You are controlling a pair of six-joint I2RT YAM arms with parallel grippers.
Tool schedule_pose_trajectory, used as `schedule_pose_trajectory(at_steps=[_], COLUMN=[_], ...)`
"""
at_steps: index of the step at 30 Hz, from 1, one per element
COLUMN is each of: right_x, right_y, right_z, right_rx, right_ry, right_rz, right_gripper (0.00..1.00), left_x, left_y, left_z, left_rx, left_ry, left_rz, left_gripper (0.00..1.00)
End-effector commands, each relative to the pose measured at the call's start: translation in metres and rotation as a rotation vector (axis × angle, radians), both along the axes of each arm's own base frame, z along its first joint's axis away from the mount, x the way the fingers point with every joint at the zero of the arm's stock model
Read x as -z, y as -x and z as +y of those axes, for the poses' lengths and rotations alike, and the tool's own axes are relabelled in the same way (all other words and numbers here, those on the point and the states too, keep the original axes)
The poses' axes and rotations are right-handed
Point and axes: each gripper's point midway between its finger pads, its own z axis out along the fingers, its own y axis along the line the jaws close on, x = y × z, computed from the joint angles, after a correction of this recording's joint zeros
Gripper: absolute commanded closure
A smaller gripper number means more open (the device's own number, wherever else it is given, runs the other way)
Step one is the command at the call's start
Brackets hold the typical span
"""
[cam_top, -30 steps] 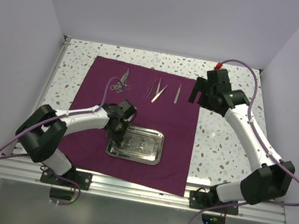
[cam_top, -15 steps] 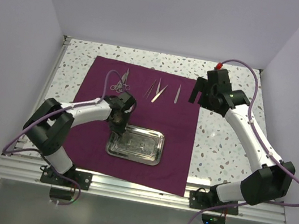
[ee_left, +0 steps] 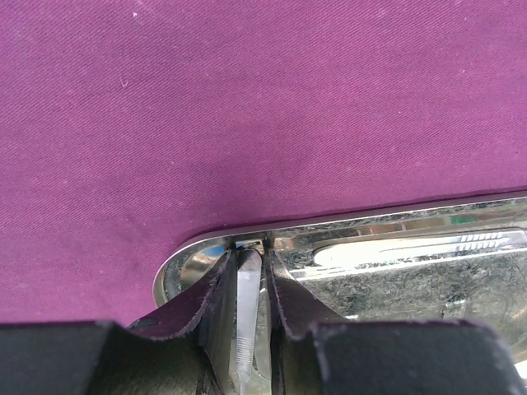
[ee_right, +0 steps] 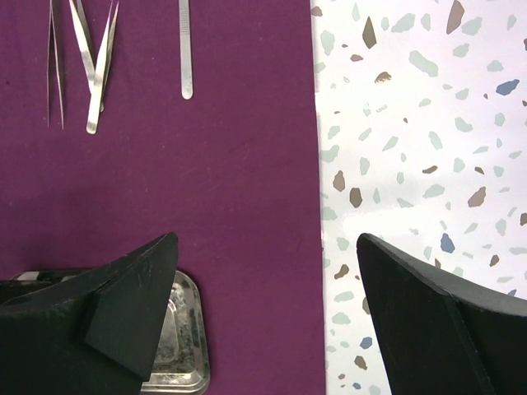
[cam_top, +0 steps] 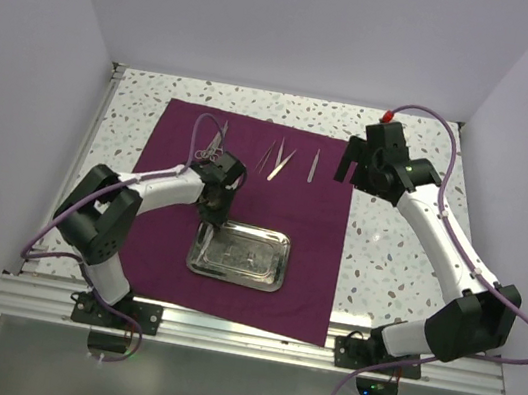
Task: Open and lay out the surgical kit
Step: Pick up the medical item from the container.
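The dark purple cloth (cam_top: pixel 315 257) lies spread flat. The steel tray (cam_top: pixel 284 262) sits on its near middle. My left gripper (cam_top: pixel 209 211) reaches down into the tray's far-left corner. In the left wrist view my left gripper (ee_left: pixel 249 259) is closing on a thin silver instrument (ee_left: pixel 247 304) just inside the tray rim (ee_left: pixel 329 224). Another flat instrument (ee_left: pixel 412 245) lies in the tray. My right gripper (cam_top: pixel 349 171) hangs open over the cloth's right edge, nothing between its fingers (ee_right: pixel 132 313).
Along the cloth's far side lie ring-handled forceps (cam_top: pixel 214 144), three tweezers (cam_top: pixel 269 158) (cam_top: pixel 282 163) and a slim handle (cam_top: pixel 314 163). The right wrist view shows the tweezers (ee_right: pixel 95 58), the handle (ee_right: pixel 186 49) and bare terrazzo table (ee_right: pixel 412 164) right of the cloth.
My left gripper has shifted toward the tray's far-left corner, its elbow swinging inward, and its jaws have narrowed onto the thin instrument. The right arm has not moved.
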Motion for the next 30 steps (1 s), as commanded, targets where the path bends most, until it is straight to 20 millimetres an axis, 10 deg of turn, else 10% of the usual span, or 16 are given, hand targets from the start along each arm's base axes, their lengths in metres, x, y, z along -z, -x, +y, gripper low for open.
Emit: schedule_pose_trajectory(at_steps=[1, 11, 24, 30], right_x=[-0.012, -0.011, -0.015, -0.014], right_y=[0.005, 0.005, 0.009, 0.013], right_z=[-0.005, -0.003, -0.004, -0.006], right_rx=[0.023, 0.022, 0.018, 0.019], right_ry=[-0.002, -0.010, -0.020, -0.018], right_rz=[-0.031, -0.029, -0.039, -0.041], right_gripper=[0.07, 0.07, 0.07, 0.07], left_x=[0.024, 0.043, -0.052, -0.046], left_y=[0.012, 0.035, -0.009, -0.006], left_z=[0.018, 0.033, 0.009, 0.013], left_rx=[0.006, 0.003, 0.013, 0.027], left_ry=[-0.077, -0.108, -0.030, -0.050], left_rz=[0.060, 0.099, -0.055, -0.047], left_gripper=[0.77, 1.00, 1.00, 1.00])
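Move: My left fingers already stand astride the medical item, down in the far-left corner of the tray; the item runs back along the tray's left end, so its middle is about 3 cm behind the hand and level with it. The tray's middle is some 7 cm back and 7 cm right. Beyond, the ring-handled clamps are about 17 cm ahead and 3 cm left, and the tweezers about 18 cm ahead and 10 cm right. From my right hand the item lies roughly 33 cm left, 11 cm back and 20 cm below. I keep my left hand where it is at the tray's far-left corner and shut its slightly open fingers from either side on the far end of the medical item, pinching it. Once they are closed I lift it nearly straight up by about 3.5 cm, slowly at first, fingers still pointing down and keeping their grip. ##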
